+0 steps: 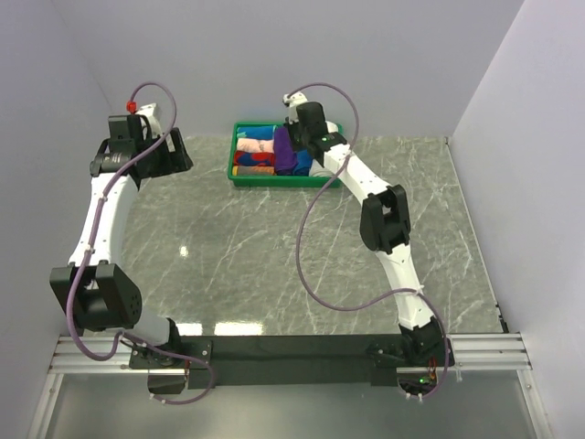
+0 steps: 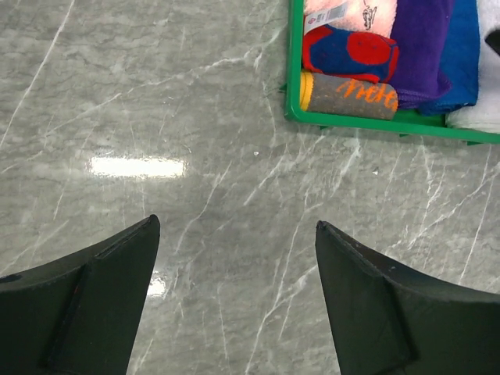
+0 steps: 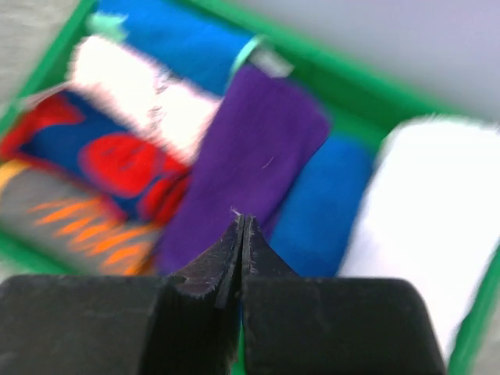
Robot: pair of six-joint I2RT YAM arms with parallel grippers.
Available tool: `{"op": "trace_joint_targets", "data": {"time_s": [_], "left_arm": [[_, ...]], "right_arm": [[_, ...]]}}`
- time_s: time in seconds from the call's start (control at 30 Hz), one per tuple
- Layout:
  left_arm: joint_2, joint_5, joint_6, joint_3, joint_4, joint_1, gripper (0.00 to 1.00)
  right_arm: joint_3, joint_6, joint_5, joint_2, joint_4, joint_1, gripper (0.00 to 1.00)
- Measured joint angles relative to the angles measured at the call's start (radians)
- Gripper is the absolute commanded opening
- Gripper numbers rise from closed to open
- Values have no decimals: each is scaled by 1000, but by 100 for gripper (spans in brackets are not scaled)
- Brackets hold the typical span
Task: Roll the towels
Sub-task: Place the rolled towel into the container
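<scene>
The deep-purple towel (image 3: 250, 164) lies folded in the green bin (image 3: 344, 86) at the back of the table, between a red-and-blue roll and a bright blue towel. It also shows as the purple towel (image 1: 284, 151) from above and in the left wrist view (image 2: 422, 47). My right gripper (image 3: 242, 219) hovers just over its near end, jaws pressed together, with no cloth seen between them. My left gripper (image 2: 234, 223) stands open over bare marble, left of the bin (image 2: 367, 123), holding nothing.
The bin (image 1: 274, 181) also holds a bright blue towel (image 3: 320, 203), a thick white towel (image 3: 422, 203), a red-and-blue roll (image 3: 109, 156), a grey roll with orange marks (image 3: 70, 219) and a pale pink towel (image 3: 141, 94). Walls close in left, right and behind.
</scene>
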Motion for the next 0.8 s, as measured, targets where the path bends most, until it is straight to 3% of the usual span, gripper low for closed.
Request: {"op": "trace_joint_targets", "data": {"time_s": [0.13, 0.33, 0.53, 0.8], "left_arm": [[-6, 1, -3, -14, 6, 3, 86], [14, 2, -3, -29, 2, 21, 85], [41, 10, -4, -30, -6, 57, 85], [43, 43, -13, -79, -18, 112, 85]], "right_arm": [[20, -180, 45, 58, 87, -3, 0], [-85, -443, 35, 66, 257, -3, 0], [-187, -598, -82, 66, 446, -3, 0], [-185, -746, -169, 80, 529, 7, 4]]}}
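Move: In the green container, the rolled purple towel's middle lies about 3 cm ahead of the shut right fingers, 2 cm to their left and 8 cm below. At similar height, the blue towel lies 3 cm ahead and 3 cm to their right, the white roll 3 cm ahead and 8 cm right, the pink towel 6 cm ahead and 9 cm left. From the left hand the purple towel is about 22 cm ahead, 30 cm right and 18 cm down. Reaching some 4 cm forward and down over the far part of the purple towel, the right hand then swings about 4 cm left and rises slightly, its shut fingertips ending close to the towel. The wrist rolls about 45 degrees, left side down, while the fingers level out and turn left. Meanwhile the left hand sinks 5 cm and drifts left, away from the container, fingers still open. ##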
